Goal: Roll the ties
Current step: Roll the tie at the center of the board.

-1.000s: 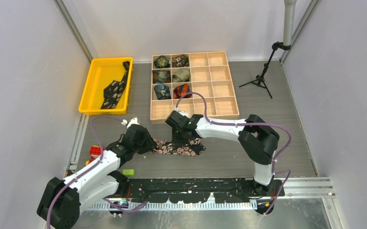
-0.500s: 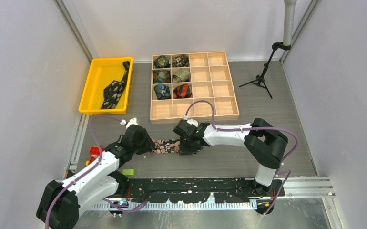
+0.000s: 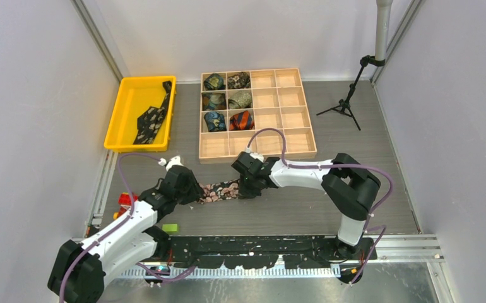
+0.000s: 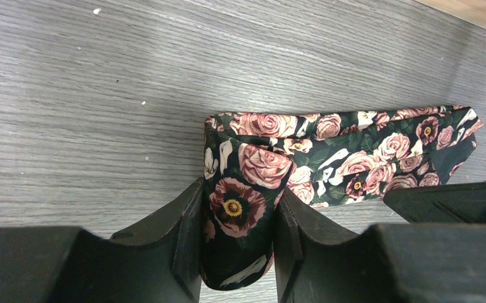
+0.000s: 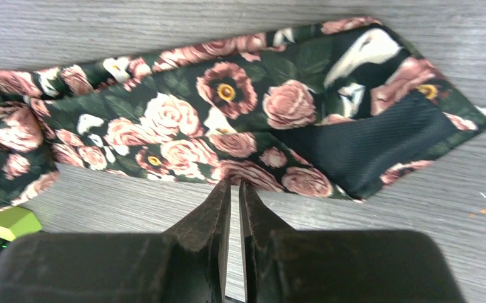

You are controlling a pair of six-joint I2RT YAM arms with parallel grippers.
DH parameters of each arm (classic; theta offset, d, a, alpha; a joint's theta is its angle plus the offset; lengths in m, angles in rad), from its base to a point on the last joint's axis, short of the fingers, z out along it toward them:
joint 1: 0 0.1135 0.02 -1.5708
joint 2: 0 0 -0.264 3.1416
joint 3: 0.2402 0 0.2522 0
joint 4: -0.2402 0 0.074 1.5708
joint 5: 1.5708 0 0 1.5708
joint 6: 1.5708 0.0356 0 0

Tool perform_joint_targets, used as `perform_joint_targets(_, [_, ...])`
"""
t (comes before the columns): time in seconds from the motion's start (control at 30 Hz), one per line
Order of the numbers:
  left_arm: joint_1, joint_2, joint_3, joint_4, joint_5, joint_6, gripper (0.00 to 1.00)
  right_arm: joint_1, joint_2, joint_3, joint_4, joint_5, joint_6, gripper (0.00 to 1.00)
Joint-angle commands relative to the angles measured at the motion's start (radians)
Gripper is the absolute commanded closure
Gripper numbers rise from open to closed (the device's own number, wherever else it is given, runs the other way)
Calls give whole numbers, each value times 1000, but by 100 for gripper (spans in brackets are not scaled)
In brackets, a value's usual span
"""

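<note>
A dark floral tie (image 3: 221,191) with pink roses lies flat on the grey table between the arms. My left gripper (image 3: 192,192) is shut on its rolled left end (image 4: 237,202), the coil filling the gap between the jaws (image 4: 239,199). My right gripper (image 3: 248,187) sits at the tie's other end with its jaws almost together, the tips (image 5: 234,184) pinching the near edge of the tie (image 5: 183,126). The wide pointed end shows its dark lining (image 5: 367,148). A black tie (image 3: 152,117) with pale dots lies loose in the yellow bin (image 3: 127,101).
A wooden compartment tray (image 3: 291,117) stands behind the arms, with several rolled ties (image 3: 228,101) in its left cells. A black tripod (image 3: 344,104) is at the back right. A green block (image 3: 170,227) and red bits (image 3: 125,200) lie by the left arm.
My right gripper has moved slightly right, away from the left one. The left gripper holds still.
</note>
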Motion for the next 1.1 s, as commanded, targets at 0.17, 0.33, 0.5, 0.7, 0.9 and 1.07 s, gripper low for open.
perform_joint_targets(0.17, [-4, 30, 69, -47, -96, 49, 75, 10, -104, 37, -135, 9, -86, 83])
perform_joint_targets(0.33, [-29, 60, 95, -63, -163, 54, 75, 11, -122, 51, -123, 41, -67, 83])
perform_joint_targets(0.5, [-70, 102, 119, -61, -215, 57, 75, 11, -109, 88, -43, 22, -67, 83])
perform_joint_targets(0.7, [-98, 115, 132, -63, -272, 57, 76, 8, -38, 178, -17, 40, -75, 84])
perform_joint_targets(0.9, [-127, 162, 164, -76, -330, 80, 76, 4, -46, 160, -18, 72, -52, 85])
perform_joint_targets(1.07, [-167, 223, 185, -77, -393, 91, 76, -26, -140, 88, -48, 113, -38, 85])
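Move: My left hand already grips the rolled end of the tie; the unrolled strip lies to its right, its middle about 12 cm right, 1 cm ahead and 3 cm lower. My right hand, fingers nearly shut, is at the strip's near edge: the strip's middle is some 2 cm ahead and 3 cm to its left, the roll about 15 cm left and 1 cm ahead. The wooden tray's middle is roughly 27 cm ahead of my right hand and 3 cm to its right. Keeping my grip on the roll, I ease my left hand some 2 cm forward and slightly left while turning it nearly 20 degrees, its left side rising. My right hand, still nearly shut, first slips back and right about 2 cm, then leaves the near edge of the strip, rising some 6 cm and swinging forward and left over the tie before it begins to sink back to the right. ##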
